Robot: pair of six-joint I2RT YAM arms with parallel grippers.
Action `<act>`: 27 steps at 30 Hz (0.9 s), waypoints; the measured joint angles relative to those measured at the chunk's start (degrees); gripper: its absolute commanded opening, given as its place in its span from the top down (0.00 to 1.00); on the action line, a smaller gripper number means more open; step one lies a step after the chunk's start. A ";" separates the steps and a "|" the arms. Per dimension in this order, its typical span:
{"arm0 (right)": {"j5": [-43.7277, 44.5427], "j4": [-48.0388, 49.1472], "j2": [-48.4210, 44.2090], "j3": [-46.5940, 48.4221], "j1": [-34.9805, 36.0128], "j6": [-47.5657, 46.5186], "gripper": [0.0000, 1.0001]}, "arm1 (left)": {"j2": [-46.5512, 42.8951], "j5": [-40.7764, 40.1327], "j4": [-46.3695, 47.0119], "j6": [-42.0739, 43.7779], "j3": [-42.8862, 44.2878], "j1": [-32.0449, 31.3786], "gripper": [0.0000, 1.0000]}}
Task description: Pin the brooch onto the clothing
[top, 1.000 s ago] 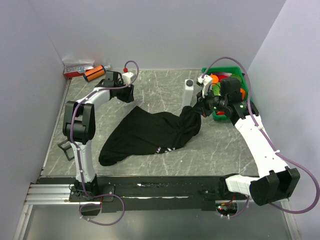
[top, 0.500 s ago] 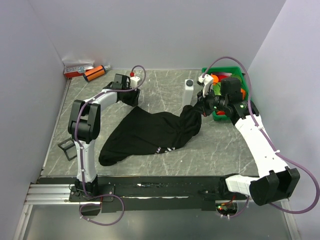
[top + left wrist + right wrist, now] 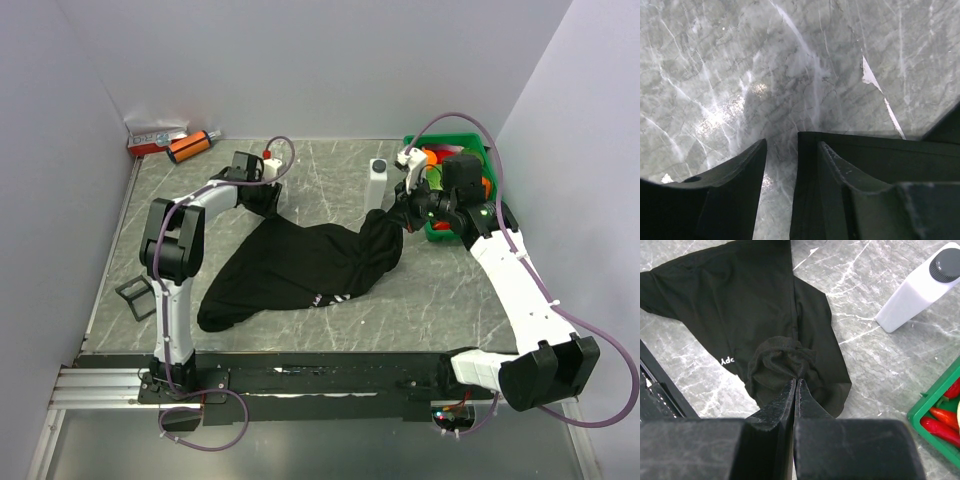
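The clothing [image 3: 300,265] is a black T-shirt spread across the middle of the table, with white lettering [image 3: 727,361] near its hem. My right gripper [image 3: 396,216] is shut on a bunched fold of the clothing [image 3: 785,355] at the shirt's right end, and its fingertips [image 3: 790,390] are pressed together in the fabric. My left gripper [image 3: 268,203] hangs open at the shirt's back-left corner. In the left wrist view a straight edge of the clothing [image 3: 807,170] lies between its spread fingers [image 3: 735,175], close to the right one. The brooch is out of view.
A white bottle [image 3: 377,180] with a black cap stands just behind the shirt's right end. A green bin [image 3: 436,234] of red and orange items sits at the back right. An orange and black tool [image 3: 190,146] and a red box [image 3: 155,138] lie at the back left. A black frame [image 3: 135,297] sits at the left edge.
My left arm has come down at the shirt's back-left corner, and its jaws have widened a little. The right arm and the shirt have not moved.
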 measured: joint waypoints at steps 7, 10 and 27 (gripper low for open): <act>-0.04 0.13 0.07 0.00 -0.09 0.11 1.00 | 2.75 -4.33 -3.28 1.09 4.79 -1.60 0.67; 0.00 0.50 0.46 0.00 -0.11 0.31 1.00 | 3.28 -4.59 -3.87 1.66 5.70 -1.70 0.87; 9.05 6.21 22.67 34.93 -3.15 5.73 1.00 | -21.24 5.60 -7.61 0.68 5.57 17.44 0.99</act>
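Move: The clothing's far-left corner lies between the left hand's half-open fingers, about 1 cm ahead and 1 cm below. From that hand the orange bottle is some 17 cm left and 16 cm ahead, and the white bottle about 20 cm right, roughly level. The right hand holds the clothing's other end high up: from it the white bottle is about 18 cm ahead, 2 cm left and 15 cm lower, the left-hand corner 19 cm ahead, 22 cm left and 24 cm lower. The clothing's far-left corner is pinched as the left fingers shut on it nearly in place; then the left hand whips it upward about 20 cm and to the left some 14 cm, tilting up and turning counter-clockwise. The right hand, still gripping its bunched end, sweeps forward about 15 cm and up some 12 cm, tipping up, until nearly above the white bottle. ##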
